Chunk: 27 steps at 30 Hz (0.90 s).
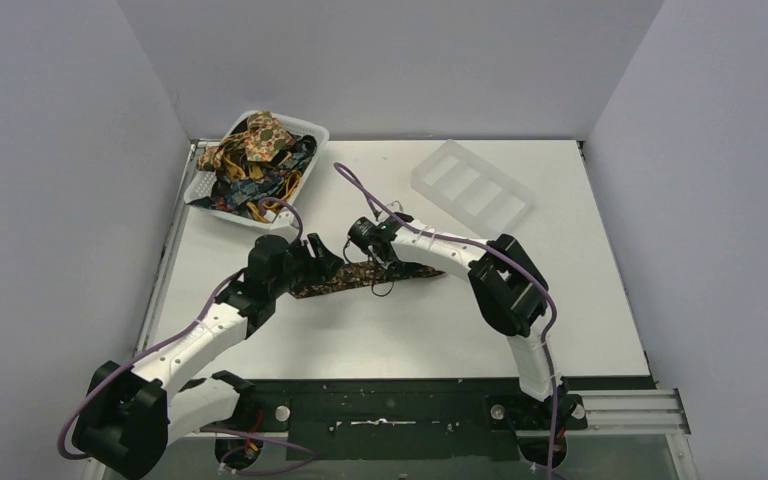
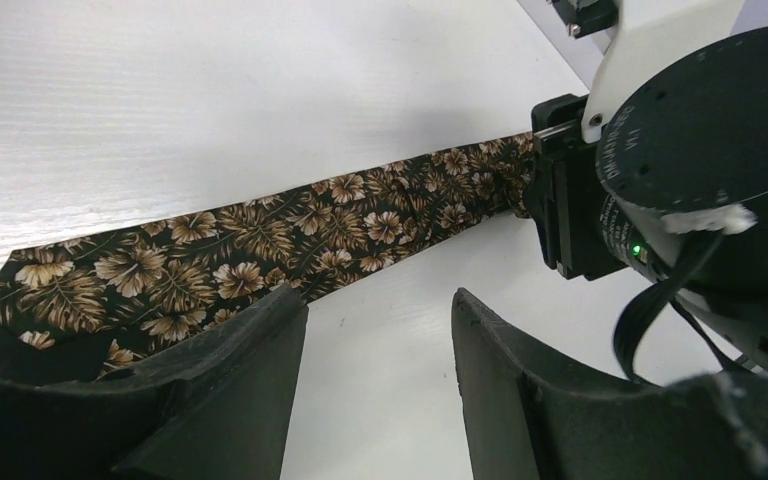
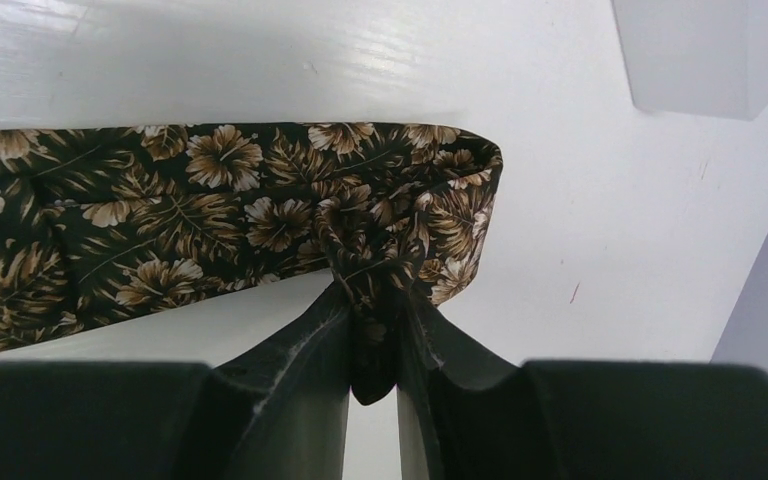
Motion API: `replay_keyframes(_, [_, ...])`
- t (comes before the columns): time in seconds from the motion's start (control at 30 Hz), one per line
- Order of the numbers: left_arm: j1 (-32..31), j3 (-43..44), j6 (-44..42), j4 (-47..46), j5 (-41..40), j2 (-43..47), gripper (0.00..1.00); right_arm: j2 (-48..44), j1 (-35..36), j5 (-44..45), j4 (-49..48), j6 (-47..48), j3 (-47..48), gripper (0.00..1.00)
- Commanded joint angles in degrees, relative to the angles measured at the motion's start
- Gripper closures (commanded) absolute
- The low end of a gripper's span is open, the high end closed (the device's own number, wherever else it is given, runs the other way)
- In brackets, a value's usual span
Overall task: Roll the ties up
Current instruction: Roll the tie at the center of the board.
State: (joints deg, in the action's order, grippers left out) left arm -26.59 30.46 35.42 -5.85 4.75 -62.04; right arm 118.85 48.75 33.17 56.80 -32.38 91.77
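A dark brown tie (image 1: 355, 279) with a tan floral print lies stretched flat across the middle of the table. My right gripper (image 3: 372, 300) is shut on a pinched fold at the tie's (image 3: 210, 200) doubled-over right end, and a dark tip of fabric pokes out between the jaws. My left gripper (image 2: 380, 320) hovers open over the tie's (image 2: 260, 235) near edge, with bare table between its fingers. Its left finger (image 2: 230, 370) overlaps the fabric. In the top view the left gripper (image 1: 330, 262) and the right gripper (image 1: 384, 260) face each other closely.
A white basket (image 1: 300, 122) at the back left holds a heap of other ties (image 1: 260, 140). A clear compartment tray (image 1: 472, 185) lies at the back right, its corner (image 3: 700, 50) close beyond the folded end. The right wrist housing (image 2: 700, 150) looms just right of my left fingers.
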Motion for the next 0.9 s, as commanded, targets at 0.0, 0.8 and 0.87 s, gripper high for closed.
replay_keyframes(0.0, [0.6,0.6,0.1,0.1,-0.8,1.9,0.47,1.0,0.5,4.3,1.1,-0.6,2.5,0.76])
replay_keyframes(0.8, [0.5,-2.6,2.3,0.2,-1.8,8.0,0.48,0.4,-2.7,-11.0,-6.7,3.8,5.8,0.40])
replay_keyframes(0.87, [0.5,-3.2,2.8,0.2,-2.4,9.1,0.48,-3.1,-4.0,-16.1,-10.7,4.8,3.1,0.35])
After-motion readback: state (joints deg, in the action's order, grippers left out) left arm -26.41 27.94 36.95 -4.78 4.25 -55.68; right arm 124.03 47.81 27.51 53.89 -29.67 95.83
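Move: The right hand still pinches the tie's turned-over flap. The folded bundle it belongs to has its middle about 3 cm ahead of this hand, 2 cm to its right and 4 cm below. The flat run of tie stretches left, its middle some 14 cm to the left and 1 cm ahead of the hand. The clear tray stands roughly 20 cm ahead and 12 cm to the right. From the left hand, the folded bundle is about 5 cm ahead, 19 cm to the right and 11 cm lower. Down towards the tie goes the right hand, about 2.5 cm in all and a centimetre forward, while its fingers open from nearly shut to well apart and let go of the pinched flap. Late on it also slides some 2.5 cm left, rolling back slightly, with the open fingers left straddling the flap close over the bundle. ##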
